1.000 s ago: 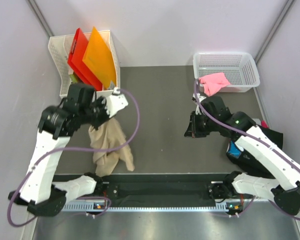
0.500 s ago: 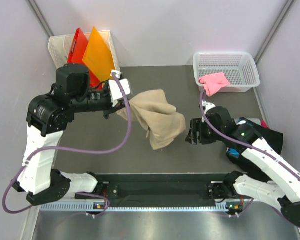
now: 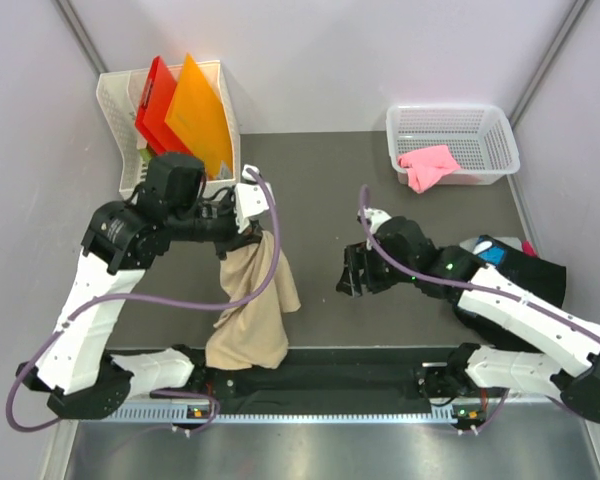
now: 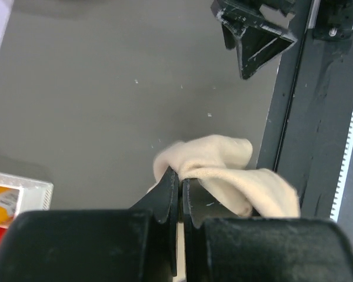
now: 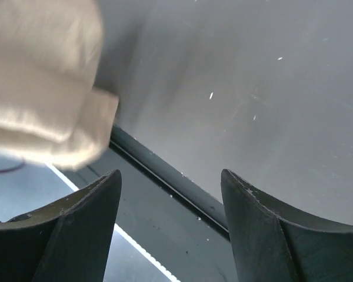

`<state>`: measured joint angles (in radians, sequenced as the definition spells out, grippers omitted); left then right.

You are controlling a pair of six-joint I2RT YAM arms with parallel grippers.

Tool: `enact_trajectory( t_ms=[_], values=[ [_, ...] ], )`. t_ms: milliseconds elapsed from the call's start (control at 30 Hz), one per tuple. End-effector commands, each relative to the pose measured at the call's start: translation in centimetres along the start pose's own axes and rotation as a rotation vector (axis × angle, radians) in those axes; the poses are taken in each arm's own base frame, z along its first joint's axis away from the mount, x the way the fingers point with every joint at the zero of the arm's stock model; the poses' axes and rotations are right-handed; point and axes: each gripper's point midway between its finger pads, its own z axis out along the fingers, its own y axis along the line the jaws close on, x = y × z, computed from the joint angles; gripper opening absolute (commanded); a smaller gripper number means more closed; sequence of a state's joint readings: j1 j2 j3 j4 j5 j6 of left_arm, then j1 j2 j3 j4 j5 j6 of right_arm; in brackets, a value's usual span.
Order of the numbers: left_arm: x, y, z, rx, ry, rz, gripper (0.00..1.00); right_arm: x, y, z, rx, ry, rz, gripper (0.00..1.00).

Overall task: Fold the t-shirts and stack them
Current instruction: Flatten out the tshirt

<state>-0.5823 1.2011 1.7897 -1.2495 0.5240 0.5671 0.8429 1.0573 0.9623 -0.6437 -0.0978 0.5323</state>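
The tan t-shirt (image 3: 250,310) hangs in a bunch from my left gripper (image 3: 246,236), its lower end reaching the black rail at the near edge. In the left wrist view the left gripper (image 4: 179,179) is shut on a fold of the tan t-shirt (image 4: 229,170). My right gripper (image 3: 352,276) hovers open just right of the cloth, apart from it. The right wrist view shows the right gripper (image 5: 170,176) with nothing between its fingers and the tan t-shirt (image 5: 41,88) at upper left. The pink t-shirt (image 3: 428,165) drapes over the basket's front wall. The black t-shirt (image 3: 545,272) lies under the right arm.
A white bin (image 3: 115,110) at the back left holds stiff red and orange sheets (image 3: 185,110). The white basket (image 3: 480,125) stands at the back right. A black rail (image 3: 330,380) runs along the near edge between the arm bases.
The left arm swung the tan t-shirt out to the right, then back; it now hangs lower near the front. The right gripper opened and moved left toward the cloth.
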Motion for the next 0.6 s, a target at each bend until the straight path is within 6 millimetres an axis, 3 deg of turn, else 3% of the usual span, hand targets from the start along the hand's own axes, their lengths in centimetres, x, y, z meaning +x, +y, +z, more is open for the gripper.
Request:
enact_trajectory(
  t_ms=[0,67,100,167,200,233,300,400,433,500,533,567],
  values=[
    [1.9,0.3,1.3,-0.057,-0.024,-0.008,0.00,1.3,1.1,0.8,-0.001,0.008,-0.089,0.69],
    [3.8,0.0,1.8,-0.080,-0.006,-0.025,0.00,2.8,1.4,0.9,0.000,0.036,-0.131,0.68],
    [5.9,-0.1,3.4,-0.071,0.023,-0.043,0.00,2.9,1.3,0.8,0.016,0.027,-0.146,0.68],
    [7.6,0.3,4.5,-0.092,0.047,-0.051,0.00,3.9,1.9,0.6,0.006,0.045,-0.189,0.67],
    [9.3,0.3,5.6,-0.090,0.081,-0.067,0.00,4.0,2.0,0.6,0.017,0.039,-0.204,0.67],
    [9.2,1.3,6.3,-0.122,0.063,-0.058,0.00,4.7,2.5,0.4,0.013,0.054,-0.231,0.67],
    [11.3,2.8,8.3,-0.162,0.119,-0.077,0.00,4.9,2.8,0.2,0.024,0.043,-0.248,0.68],
    [11.2,6.5,11.3,-0.257,0.114,-0.101,0.00,5.9,3.5,0.0,0.023,0.048,-0.278,0.68],
    [12.0,7.7,13.2,-0.271,0.145,-0.163,0.00,6.3,4.1,-0.2,0.013,0.048,-0.290,0.68],
    [11.0,10.9,14.1,-0.370,0.153,-0.193,0.00,6.6,4.4,-0.1,0.024,0.050,-0.312,0.68],
    [12.8,12.0,16.1,-0.389,0.218,-0.261,0.00,6.8,5.0,-0.2,0.012,0.052,-0.327,0.68],
    [13.6,13.0,16.6,-0.424,0.263,-0.287,0.00,6.9,5.4,-0.1,0.006,0.054,-0.338,0.68]
  ],
)
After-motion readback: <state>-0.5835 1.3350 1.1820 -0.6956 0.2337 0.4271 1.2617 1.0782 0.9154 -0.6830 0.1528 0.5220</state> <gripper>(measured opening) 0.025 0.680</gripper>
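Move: The left hand still holds the t-shirt by its top, with bare table for it about 17 cm ahead and 36 cm below. The shirt's lower right corner hangs some 15 cm back, 2 cm right and 35 cm below. The table's front edge runs about 11 cm straight back, and the white bin stands some 36 cm ahead, 22 cm left. From the empty right hand, that shirt corner is roughly 14 cm back, 18 cm left and 17 cm below. Lower the left gripper about 19 cm with the shirt still pinched shut, straight down at first, then swing it some 10 cm forward over the bare table while sinking, turning it counter-clockwise. Meanwhile draw the open right gripper back about 8 cm, slightly down and left towards the shirt's lower right corner, without closing. ##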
